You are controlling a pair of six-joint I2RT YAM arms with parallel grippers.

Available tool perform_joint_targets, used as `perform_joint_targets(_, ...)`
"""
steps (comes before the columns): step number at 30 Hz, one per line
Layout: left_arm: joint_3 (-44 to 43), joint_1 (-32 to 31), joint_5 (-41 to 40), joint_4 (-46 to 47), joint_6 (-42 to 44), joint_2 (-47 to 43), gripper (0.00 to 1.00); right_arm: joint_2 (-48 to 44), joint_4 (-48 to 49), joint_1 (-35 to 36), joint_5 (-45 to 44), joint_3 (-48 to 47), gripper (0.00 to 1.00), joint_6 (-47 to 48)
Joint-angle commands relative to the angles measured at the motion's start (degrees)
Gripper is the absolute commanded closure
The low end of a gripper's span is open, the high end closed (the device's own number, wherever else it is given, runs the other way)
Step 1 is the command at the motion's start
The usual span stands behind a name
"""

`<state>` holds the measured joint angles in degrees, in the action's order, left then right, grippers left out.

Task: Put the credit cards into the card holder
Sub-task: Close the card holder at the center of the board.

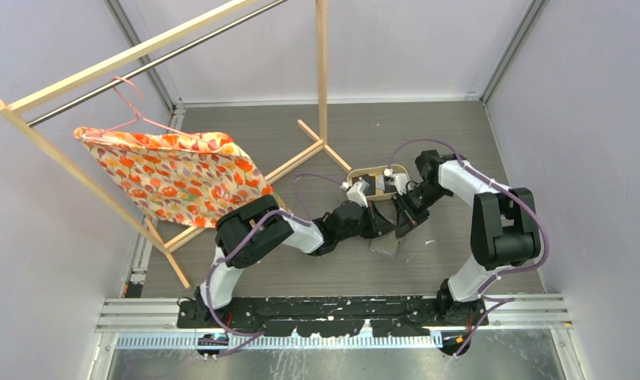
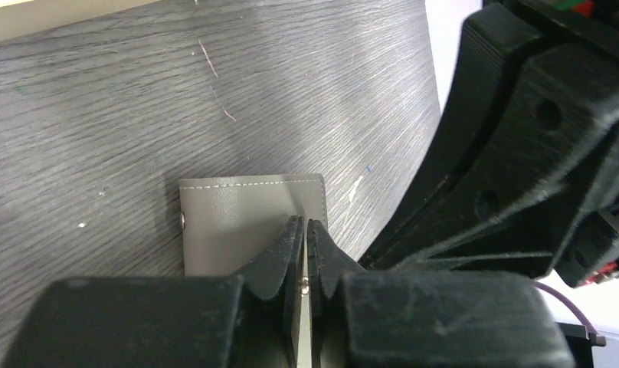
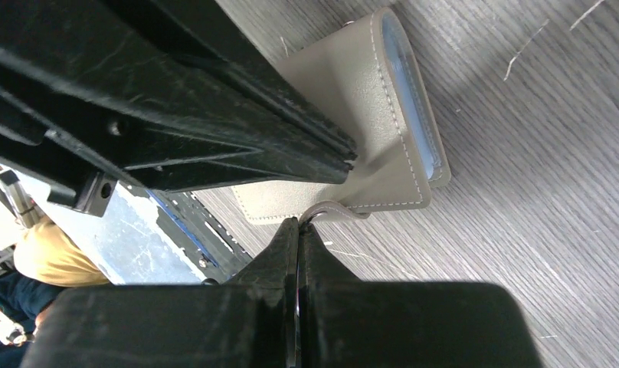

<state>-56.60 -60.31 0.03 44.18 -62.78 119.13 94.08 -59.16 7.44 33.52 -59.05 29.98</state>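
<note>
The grey card holder lies on the dark wood-grain table between both arms. In the left wrist view my left gripper is open a crack, just over the cover of the card holder; a snap stud shows between the jaws. In the right wrist view my right gripper is shut on the small grey strap at the edge of the card holder. The left gripper's black fingers lie across the holder's cover. A pale bluish strip shows along its opened edge; I cannot tell whether it is one of the credit cards or the lining.
An oval light-wood tray stands just behind the grippers, partly covered by both wrists. A wooden clothes rack with a floral cloth on a pink hanger fills the left and back of the table.
</note>
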Motion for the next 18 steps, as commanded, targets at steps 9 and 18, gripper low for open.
perform_joint_targets(9, 3.5, -0.3, -6.6, -10.2, 11.6, -16.4, 0.83, 1.1, -0.6, 0.0, 2.4, -3.0, 0.97, -0.1)
perform_joint_targets(18, 8.3, -3.5, -9.5, -23.4, 11.8, -24.1, 0.63, -1.0, 2.7, 0.1, -2.2, -3.1, 0.98, -1.4)
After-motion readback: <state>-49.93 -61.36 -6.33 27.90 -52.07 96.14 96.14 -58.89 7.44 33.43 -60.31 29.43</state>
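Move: The card holder lies folded right under the left hand, its middle about 2 cm back, 2 cm to the left and 2 cm below. The wooden tray stands some 12 cm ahead and 4 cm to the left, with the rack's foot end 15 cm ahead and 11 cm to the left. From the right hand, the holder's middle is 4 cm to the left, 1 cm ahead and 1 cm down; its strap is just below the fingertips. Up about 8 cm and then off to its left some 5 cm, the left hand lifts clear of the folded cover, its wrist turning about 10 degrees while the shut fingers part to roughly a third open. The right hand stays almost in place at the holder's edge, shut fingertips still on the strap. ##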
